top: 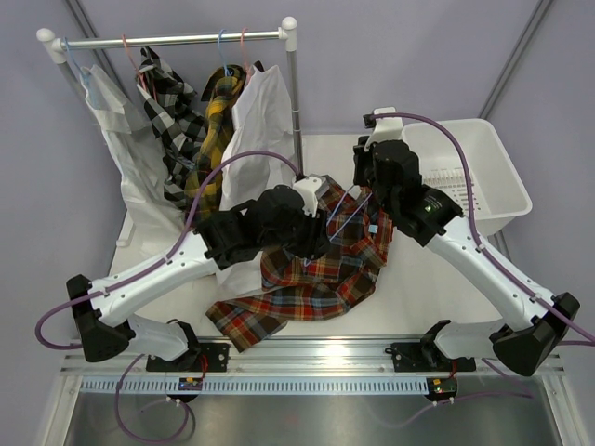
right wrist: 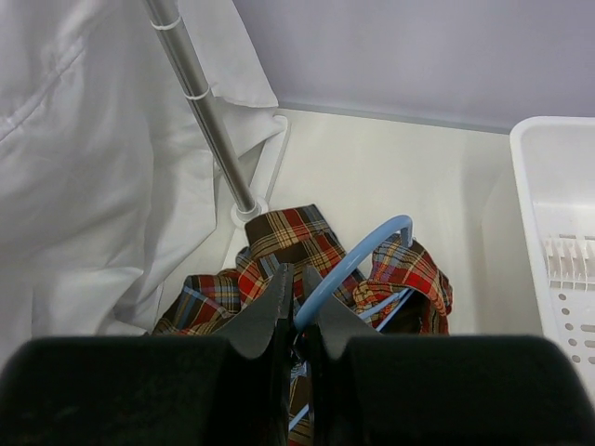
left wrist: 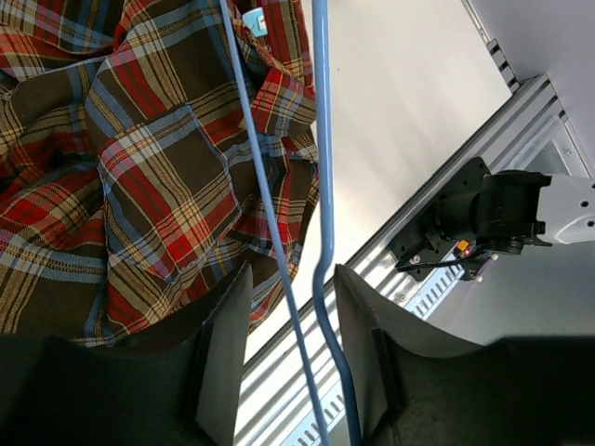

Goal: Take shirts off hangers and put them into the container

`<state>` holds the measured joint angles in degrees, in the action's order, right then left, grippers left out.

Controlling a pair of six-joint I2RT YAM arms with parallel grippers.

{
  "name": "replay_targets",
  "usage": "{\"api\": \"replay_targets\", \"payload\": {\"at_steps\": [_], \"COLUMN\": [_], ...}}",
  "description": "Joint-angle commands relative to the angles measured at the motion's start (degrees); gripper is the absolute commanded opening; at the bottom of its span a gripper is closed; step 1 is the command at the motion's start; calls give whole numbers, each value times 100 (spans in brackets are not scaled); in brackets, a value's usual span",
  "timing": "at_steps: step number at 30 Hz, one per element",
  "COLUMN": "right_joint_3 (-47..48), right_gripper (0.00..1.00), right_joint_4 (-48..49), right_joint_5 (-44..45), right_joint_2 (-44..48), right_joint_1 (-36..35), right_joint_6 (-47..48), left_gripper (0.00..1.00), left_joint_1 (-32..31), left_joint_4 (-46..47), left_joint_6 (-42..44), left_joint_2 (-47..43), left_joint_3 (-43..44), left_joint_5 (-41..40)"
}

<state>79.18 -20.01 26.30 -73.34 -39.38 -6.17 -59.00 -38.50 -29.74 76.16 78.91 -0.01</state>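
Note:
A red-orange-blue plaid shirt (top: 316, 279) (left wrist: 139, 186) (right wrist: 288, 237) lies crumpled on the table between the arms, now off its light blue hanger (top: 346, 212) (left wrist: 321, 186) (right wrist: 358, 260). My right gripper (top: 370, 216) (right wrist: 299, 279) is shut on the base of the hanger's hook, which curves up and away from it. My left gripper (top: 321, 212) (left wrist: 290, 316) straddles two of the hanger's blue wires. Its jaws stand apart, with a gap on each side of the wires. The white container (top: 507, 172) (right wrist: 558, 186) sits at the right with nothing in it.
A clothes rail (top: 177, 39) on an upright post (top: 296, 102) (right wrist: 209, 121) carries a white shirt (top: 116, 121), a black-white checked one (top: 167, 121), a yellow-black plaid one (top: 216, 121) and another white one (top: 260, 121) (right wrist: 84, 167). An aluminium rail (top: 307, 381) edges the table front.

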Motion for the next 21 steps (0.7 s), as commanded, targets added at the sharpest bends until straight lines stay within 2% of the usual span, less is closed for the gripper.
{"api": "replay_targets", "payload": {"at_steps": [1,4,5,7,8,14,17,18,21], "right_joint_3": [300,291,274,230,212,45,89,98,124], "right_gripper": [0,0,0,0,0,0,23,39,60], "right_joint_4": [384,340,296,243,174,-326,-714,-793,-1092], "right_joint_5": [244,243,226,191,165,-283,-609,-766,-1056], "right_joint_2": [-22,-22,-14,4,13,180,311,373,610], "right_joint_1": [-79,-105,-123,-132,-141,-141,-141,-141,-141], "right_joint_6": [143,125,125,64,29,-340,-498,-551,-648], "left_gripper": [40,29,19,10,1,0,0,0,0], "left_joint_1": [-41,-41,-41,-41,-50,-50,-50,-50,-50], "left_joint_4": [80,80,71,80,71,71,45,10,-149], "left_joint_6": [-24,12,55,117,195,609,767,802,926], "left_joint_2": [-198,-251,-294,-373,-443,-786,-989,-1076,-1252], "left_joint_3": [-69,-87,-87,-113,-122,-297,-438,-464,-552], "left_joint_5": [27,-174,-253,-341,-437,-728,-842,-869,-983]}}
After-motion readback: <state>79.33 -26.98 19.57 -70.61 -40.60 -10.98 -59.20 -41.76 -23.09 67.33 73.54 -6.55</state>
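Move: The near, lower end of the blue hanger is already between the left hand's half-open fingers. The shirt heap's middle lies some 22 cm below that hand, 6 cm farther out and 1 cm right; the white shirt hangs about 12 cm left of the hand and 22 cm ahead. From the right hand, which still grips the hook end, the hanger's near end is roughly 15 cm back, 7 cm left and 9 cm lower; the container is about 26 cm right and 8 cm ahead. The left hand first stays almost in place and shuts its fingers on the two blue wires at the hanger's near end, then carries that end about 5 cm left, level above the plaid shirt, towards the white shirt, its fingers tipping up some 10 degrees. The right hand keeps its pinch on the hook end while it drifts a little left, then opens past halfway as it draws back about 3 cm, letting go of the hook. ##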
